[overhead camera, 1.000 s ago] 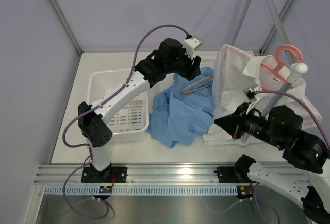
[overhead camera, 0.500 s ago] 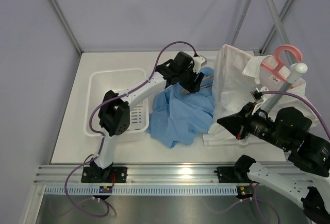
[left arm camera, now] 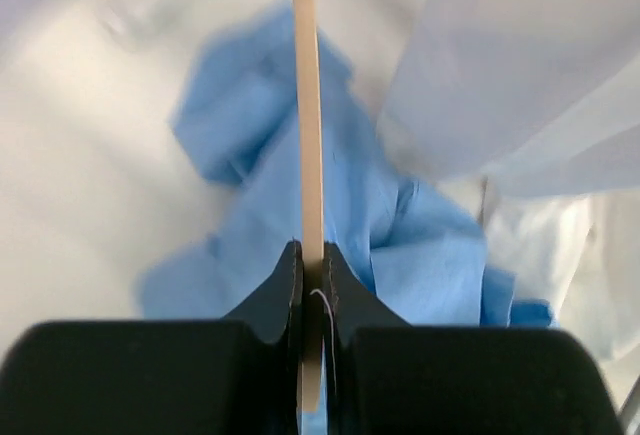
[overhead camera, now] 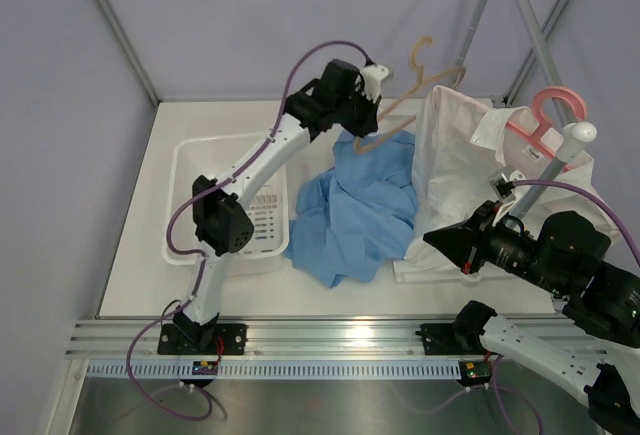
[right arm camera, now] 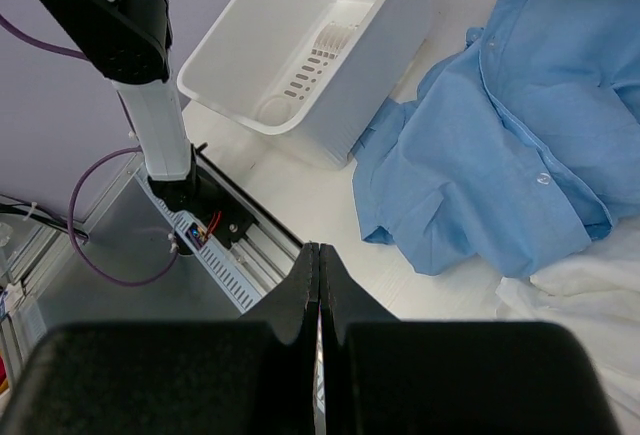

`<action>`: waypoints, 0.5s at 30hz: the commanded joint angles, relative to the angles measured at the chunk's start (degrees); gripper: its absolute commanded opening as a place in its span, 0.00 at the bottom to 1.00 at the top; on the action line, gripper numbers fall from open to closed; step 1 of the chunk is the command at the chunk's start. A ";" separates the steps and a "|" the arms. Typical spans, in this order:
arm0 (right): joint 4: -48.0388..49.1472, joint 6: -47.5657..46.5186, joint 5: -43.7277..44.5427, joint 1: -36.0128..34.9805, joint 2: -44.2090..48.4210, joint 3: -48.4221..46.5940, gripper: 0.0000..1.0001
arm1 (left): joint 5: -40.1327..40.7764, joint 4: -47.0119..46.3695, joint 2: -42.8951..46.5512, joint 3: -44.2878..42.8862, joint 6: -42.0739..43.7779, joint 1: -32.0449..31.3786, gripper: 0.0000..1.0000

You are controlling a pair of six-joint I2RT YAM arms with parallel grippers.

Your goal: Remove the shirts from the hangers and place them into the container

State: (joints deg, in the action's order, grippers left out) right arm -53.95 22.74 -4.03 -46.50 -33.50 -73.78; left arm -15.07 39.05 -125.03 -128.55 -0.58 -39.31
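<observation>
The light blue shirt (overhead camera: 355, 205) lies crumpled on the table beside the white container (overhead camera: 190, 165). My left gripper (overhead camera: 368, 123) is shut on the tan hanger (overhead camera: 425, 85), which is raised above the shirt with its hook pointing up. In the left wrist view the hanger's bar (left arm camera: 305, 105) runs straight up from between the jaws of the left gripper (left arm camera: 311, 275), with the blue shirt (left arm camera: 400, 245) below. The white shirt (overhead camera: 455, 175) hangs on the pink hanger (overhead camera: 545, 120). My right gripper (overhead camera: 430, 238) is shut on nothing, in front of the white shirt.
A white pole with a round knob (overhead camera: 578, 135) stands by the pink hanger. Grey frame bars (overhead camera: 530, 25) rise at the back right. In the right wrist view the right gripper (right arm camera: 318, 255) hovers over the table's front edge, with the container (right arm camera: 380, 25) and the blue shirt (right arm camera: 520, 155) beyond.
My left gripper has shut on the tan hanger and lifted it up off the blue shirt. The right arm has barely moved.
</observation>
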 commanded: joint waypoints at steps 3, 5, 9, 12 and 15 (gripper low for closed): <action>0.60 -0.42 -1.59 -0.61 -0.52 0.21 0.00 | -16.34 -5.98 11.47 -14.72 0.76 8.28 0.00; 1.13 -0.42 -1.77 -0.61 -1.04 0.47 0.00 | -19.81 -10.28 12.53 -11.64 -1.44 9.08 0.00; 2.27 -0.24 -2.65 -0.61 -1.48 1.00 0.00 | -21.23 -13.38 10.25 -11.55 -3.38 7.32 0.00; 2.28 -0.07 -2.65 -0.52 -1.75 1.09 0.00 | -19.12 -14.08 8.85 -11.46 -2.41 4.16 0.00; 2.01 0.11 -2.30 -0.61 -1.57 1.18 0.00 | -17.90 -13.74 7.79 -11.81 -2.06 2.14 0.00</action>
State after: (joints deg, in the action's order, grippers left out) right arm -53.82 22.76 -5.28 -46.50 -34.63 -72.64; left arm -31.73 26.20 -114.30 -140.38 -2.61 -35.18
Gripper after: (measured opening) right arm 0.010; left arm 0.050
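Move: The left hand already has the bare wooden hanger by its end. The rack's rail, apparently where it is headed, lies roughly 29 cm to the right, 5 cm back and 33 cm above. The blue shirt lies about 9 cm back and 11 cm below; the white shirt hangs some 25 cm right, 3 cm back and 8 cm higher. From the right hand the rail is about 27 cm ahead, 17 cm right and 20 cm up. Steeply and fast upward, the left hand carries the pinched wooden hanger some 25 cm higher, away from the blue shirt. It veers about 7 cm left on the way, then swings most of that back to the right while easing slightly towards the base; the wrist tips the fingers up by some 35 degrees, and they stay shut on the hanger. ##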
